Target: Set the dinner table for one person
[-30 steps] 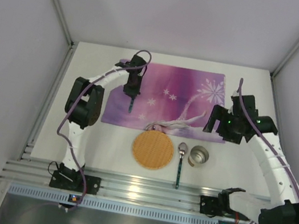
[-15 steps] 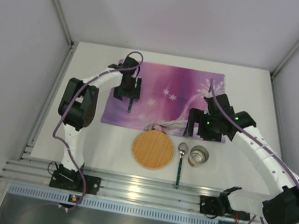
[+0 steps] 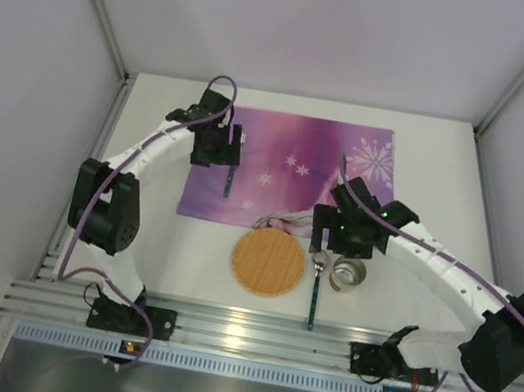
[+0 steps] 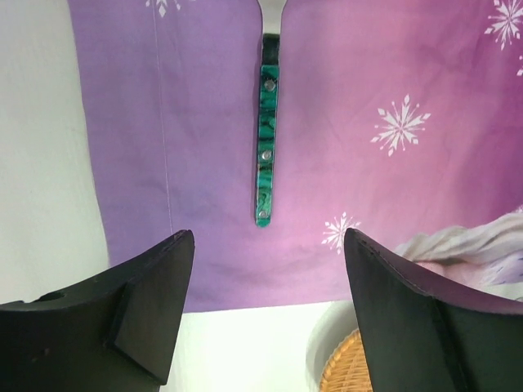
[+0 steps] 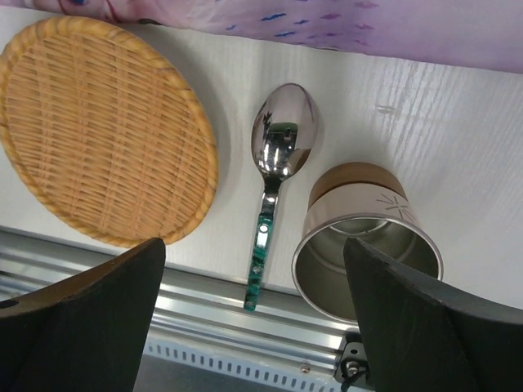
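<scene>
The dinner table (image 3: 135, 224) is a white top carrying a purple snowflake placemat (image 3: 300, 152). A green-handled utensil (image 4: 268, 147) lies free on the mat's left part, its head cut off by the frame. My left gripper (image 4: 268, 237) hovers open just behind the handle's end, with nothing between the fingers. On the bare table lie a round wicker mat (image 5: 106, 131), a green-handled spoon (image 5: 278, 155) and a metal cup (image 5: 364, 237) standing upright. My right gripper (image 5: 253, 242) hangs open above the spoon, holding nothing.
A pale-haired figure is printed at the placemat's front edge, touching the wicker mat (image 3: 269, 262). The ribbed aluminium rail (image 3: 238, 334) runs along the near edge, and the spoon's handle reaches over it. Grey walls close in the left, right and back.
My left gripper opened, let go of the green-handled utensil on the placemat and drew back upward. The right arm swung left to a spot over the spoon and cup.
</scene>
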`<state>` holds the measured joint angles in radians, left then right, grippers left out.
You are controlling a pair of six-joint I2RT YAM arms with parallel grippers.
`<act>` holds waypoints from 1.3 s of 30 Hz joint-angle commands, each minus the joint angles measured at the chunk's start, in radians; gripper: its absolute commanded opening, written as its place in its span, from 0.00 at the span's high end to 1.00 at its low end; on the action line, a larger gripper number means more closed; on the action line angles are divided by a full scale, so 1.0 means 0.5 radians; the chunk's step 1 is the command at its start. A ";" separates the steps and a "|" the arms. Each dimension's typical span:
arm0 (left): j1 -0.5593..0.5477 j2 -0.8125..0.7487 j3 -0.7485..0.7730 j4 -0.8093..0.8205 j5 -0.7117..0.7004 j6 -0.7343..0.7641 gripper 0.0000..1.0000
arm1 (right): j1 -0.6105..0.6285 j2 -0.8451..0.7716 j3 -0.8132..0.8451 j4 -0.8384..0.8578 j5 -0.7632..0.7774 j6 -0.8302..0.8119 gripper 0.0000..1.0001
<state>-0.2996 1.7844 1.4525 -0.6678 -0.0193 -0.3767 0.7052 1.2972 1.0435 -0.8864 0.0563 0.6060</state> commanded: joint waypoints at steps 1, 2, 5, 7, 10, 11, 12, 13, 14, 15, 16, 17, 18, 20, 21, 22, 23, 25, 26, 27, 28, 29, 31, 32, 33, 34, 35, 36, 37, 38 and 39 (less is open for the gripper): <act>-0.002 -0.145 -0.094 -0.039 -0.017 -0.029 0.21 | 0.016 0.035 -0.044 0.005 0.099 0.064 0.09; -0.002 -0.160 -0.110 -0.039 -0.017 -0.035 0.21 | 0.013 0.065 -0.056 0.012 0.093 0.070 0.10; -0.002 -0.234 -0.177 -0.048 -0.029 -0.041 0.21 | 0.016 0.124 -0.120 0.067 0.084 0.092 0.16; -0.002 -0.274 -0.214 -0.051 -0.035 -0.041 0.21 | 0.016 0.145 -0.160 0.110 0.105 0.101 0.21; -0.002 -0.320 -0.254 -0.073 -0.057 -0.038 0.22 | 0.016 0.206 -0.188 0.156 0.133 0.104 0.37; 0.001 -0.332 -0.263 -0.073 -0.063 -0.029 0.22 | 0.016 0.240 -0.188 0.165 0.130 0.098 0.41; 0.001 -0.356 -0.288 -0.073 -0.075 -0.026 0.22 | 0.016 0.253 -0.188 0.177 0.142 0.086 0.53; 0.001 -0.366 -0.297 -0.073 -0.081 -0.020 0.22 | 0.019 0.265 -0.182 0.174 0.148 0.086 0.61; 0.001 -0.375 -0.306 -0.076 -0.090 -0.011 0.22 | 0.019 0.277 -0.173 0.174 0.154 0.080 0.75; 0.001 -0.390 -0.325 -0.079 -0.102 -0.001 0.22 | 0.019 0.274 -0.136 0.150 0.188 0.068 0.82; 0.001 -0.399 -0.334 -0.082 -0.112 -0.001 0.22 | 0.019 0.271 -0.108 0.122 0.215 0.061 0.88; 0.001 -0.403 -0.340 -0.085 -0.112 0.008 0.22 | 0.016 0.262 -0.072 0.092 0.243 0.052 0.97; 0.001 -0.415 -0.355 -0.082 -0.121 0.008 0.22 | 0.016 0.259 -0.026 0.052 0.319 0.043 1.00; 0.001 -0.418 -0.368 -0.076 -0.121 0.011 0.22 | 0.016 0.268 0.173 -0.126 0.415 -0.006 1.00; 0.001 -0.427 -0.371 -0.076 -0.121 0.011 0.22 | 0.016 0.265 0.253 -0.254 0.509 -0.043 1.00; 0.001 -0.427 -0.371 -0.073 -0.118 0.008 0.22 | 0.010 0.265 0.415 -0.310 0.559 -0.061 1.00; 0.001 -0.430 -0.371 -0.073 -0.112 0.005 0.22 | 0.001 0.262 0.492 -0.359 0.602 -0.080 1.00; 0.001 -0.439 -0.371 -0.063 -0.094 0.002 0.21 | -0.066 0.271 0.707 -0.442 0.697 -0.162 1.00; 0.001 -0.445 -0.368 -0.063 -0.084 -0.004 0.20 | -0.106 0.311 0.775 -0.454 0.707 -0.196 1.00; 0.001 -0.455 -0.368 -0.060 -0.075 -0.007 0.18 | -0.152 0.341 0.842 -0.464 0.713 -0.266 1.00; 0.001 -0.461 -0.368 -0.060 -0.069 -0.010 0.18 | -0.253 0.381 0.967 -0.461 0.713 -0.303 1.00; 0.001 -0.467 -0.365 -0.063 -0.057 -0.011 0.18 | -0.302 0.482 1.026 -0.452 0.710 -0.340 1.00; 0.001 -0.482 -0.359 -0.073 -0.041 -0.017 0.18 | -0.446 0.617 1.243 -0.433 0.694 -0.451 1.00; 0.001 -0.485 -0.359 -0.088 -0.020 -0.026 0.17 | -0.483 0.760 1.321 -0.427 0.697 -0.481 1.00; 0.001 -0.498 -0.359 -0.100 -0.008 -0.032 0.17 | -0.523 0.838 1.403 -0.400 0.682 -0.539 1.00; 0.001 -0.507 -0.365 -0.106 0.002 -0.041 0.17 | -0.597 0.918 1.580 -0.387 0.676 -0.564 1.00; 0.001 -0.522 -0.371 -0.109 0.029 -0.050 0.17 | -0.628 1.095 1.685 -0.390 0.667 -0.580 1.00; 0.001 -0.534 -0.392 -0.113 0.029 -0.056 0.17 | -0.658 1.184 1.905 -0.390 0.630 -0.613 1.00; 0.001 -0.544 -0.407 -0.116 0.026 -0.069 0.18 | -0.719 1.276 2.023 -0.393 0.615 -0.623 1.00; 0.001 -0.568 -0.423 -0.113 0.026 -0.072 0.18 | -0.741 1.463 2.145 -0.408 0.596 -0.629 1.00; 0.001 -0.577 -0.450 -0.109 0.084 -0.081 0.18 | -0.772 1.556 2.387 -0.436 0.545 -0.626 1.00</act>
<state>-0.2996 1.5517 1.2514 -0.7105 -0.0174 -0.3985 0.3584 1.9656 2.0315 -1.0912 0.3550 0.3481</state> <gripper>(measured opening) 0.824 0.058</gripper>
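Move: The silver cup stands about 5 cm to the right of the right hand, level with it fore and aft, its middle some 7 cm lower. The spoon's middle lies almost under that hand, about 4 cm back; the wicker plate is some 10 cm to the left and level, both about 11 cm down. The placemat's middle is about 23 cm ahead and 8 cm left, 11 cm down. From the left hand the cup is roughly 21 cm back and 28 cm right, 6 cm below. Down about 6 cm and slightly right goes the right hand, its wide-open fingers closing on the left wall of the cup, one inside and one outside; then it lifts and swings the cup forward about 25 cm and some 5 cm right over the placemat's far right part, sinking slightly at the end while the wrist turns about 15 degrees clockwise. The left hand, empty and open, draws back about 6 cm from the fork. ##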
